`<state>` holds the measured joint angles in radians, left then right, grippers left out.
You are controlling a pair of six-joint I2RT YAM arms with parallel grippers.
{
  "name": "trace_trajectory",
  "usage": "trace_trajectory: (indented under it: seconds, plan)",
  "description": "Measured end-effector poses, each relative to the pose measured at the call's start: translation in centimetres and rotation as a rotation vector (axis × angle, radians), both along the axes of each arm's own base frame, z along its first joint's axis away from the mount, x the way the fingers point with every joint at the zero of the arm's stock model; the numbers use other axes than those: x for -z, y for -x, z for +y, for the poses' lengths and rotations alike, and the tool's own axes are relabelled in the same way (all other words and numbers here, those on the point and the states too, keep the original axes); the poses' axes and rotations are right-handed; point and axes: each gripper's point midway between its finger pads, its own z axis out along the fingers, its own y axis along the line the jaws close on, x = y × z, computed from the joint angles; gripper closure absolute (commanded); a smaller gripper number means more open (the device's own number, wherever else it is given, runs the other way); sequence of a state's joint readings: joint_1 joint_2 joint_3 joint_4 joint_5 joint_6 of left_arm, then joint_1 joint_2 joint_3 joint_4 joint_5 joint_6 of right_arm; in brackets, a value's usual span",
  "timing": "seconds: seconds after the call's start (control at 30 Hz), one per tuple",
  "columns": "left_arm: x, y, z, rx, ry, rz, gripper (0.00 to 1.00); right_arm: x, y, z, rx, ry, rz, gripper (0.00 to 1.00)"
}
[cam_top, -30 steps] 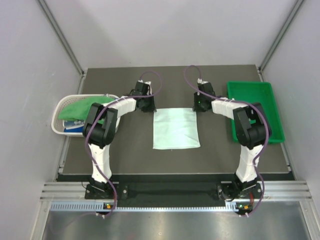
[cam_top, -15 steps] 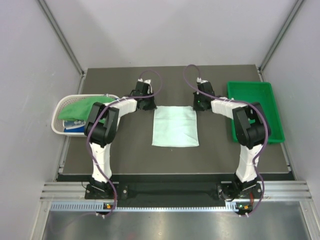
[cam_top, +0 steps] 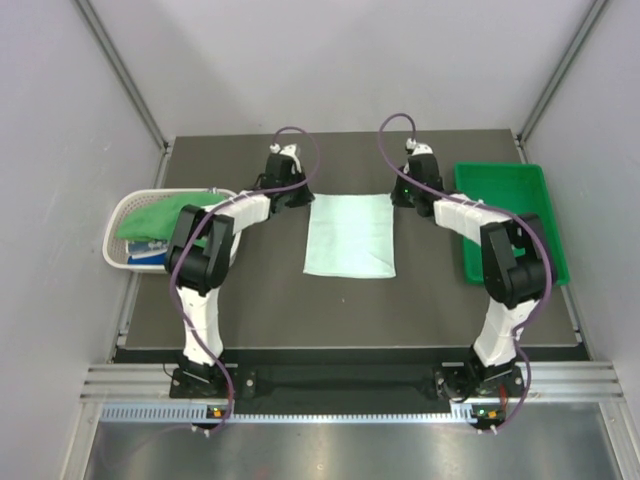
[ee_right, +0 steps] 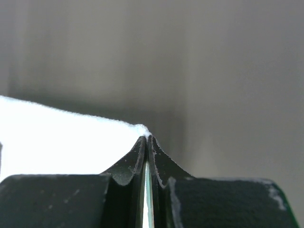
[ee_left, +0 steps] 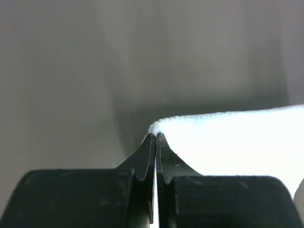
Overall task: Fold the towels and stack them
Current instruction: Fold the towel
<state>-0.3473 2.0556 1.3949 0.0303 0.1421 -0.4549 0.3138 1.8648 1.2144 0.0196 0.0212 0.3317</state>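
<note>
A pale mint towel (cam_top: 350, 236) lies spread flat at the middle of the dark table. My left gripper (cam_top: 304, 197) is shut on its far left corner, and in the left wrist view the cloth (ee_left: 237, 140) bunches at the gripper's (ee_left: 155, 136) closed tips. My right gripper (cam_top: 396, 197) is shut on the far right corner, and the towel (ee_right: 57, 140) runs off to the left of its (ee_right: 146, 138) pinched tips. A bright green towel (cam_top: 168, 213) and a blue one (cam_top: 141, 252) lie in the basket at the left.
The white mesh basket (cam_top: 114, 228) stands at the table's left edge. A rigid green tray (cam_top: 505, 181) sits at the right edge, close to the right arm. Grey walls enclose the table at the back and on both sides.
Both grippers have closed on the towel's far corners. Both arms have drawn back toward the far side, and the towel has slid that way with them.
</note>
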Motion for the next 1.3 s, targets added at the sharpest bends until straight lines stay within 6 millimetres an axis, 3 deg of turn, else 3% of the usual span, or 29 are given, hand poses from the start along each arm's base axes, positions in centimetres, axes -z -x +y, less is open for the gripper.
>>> trace_trajectory:
  seconds: [0.2,0.33,0.63,1.0,1.3]
  plan:
    - [-1.3,2.8,0.6,0.006,0.03,-0.011,1.0,-2.0,1.7,-0.2,-0.008,-0.031,-0.045,0.98]
    - [-1.8,5.3,0.8,0.018,0.069,-0.01,1.0,-1.2,4.1,-0.5,-0.012,-0.038,-0.021,0.98]
    - [-1.0,10.5,1.2,0.046,0.103,0.037,1.0,0.6,9.4,-0.2,-0.04,-0.072,0.035,0.98]
    - [0.1,14.2,1.5,0.074,0.096,0.076,1.0,2.7,14.1,0.8,-0.079,-0.072,0.094,0.98]
    - [0.0,15.4,0.8,0.103,0.093,0.077,1.0,2.4,14.9,1.0,-0.068,-0.067,0.079,0.98]
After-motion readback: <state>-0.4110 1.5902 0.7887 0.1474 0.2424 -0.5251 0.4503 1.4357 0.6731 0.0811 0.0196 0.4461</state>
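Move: Both hands already hold the far corners of the white towel, just off the table. From the left hand the towel's near left corner lies about 19 cm back, 2 cm left and 5 cm below; the white basket's middle is roughly 35 cm left and 8 cm back. From the right hand the near right corner lies about 20 cm back, 1 cm right and 6 cm below, and the green bin's middle some 30 cm right and 7 cm back. Back towards the robot, side by side, both hands carry the pinched far edge of the white towel about 15 cm over its own lower half towards the near edge. They rise a couple of centimetres at first, then ease down, the right ending a little below its starting height, and slow as they come near; fingers stay shut on the corners. ##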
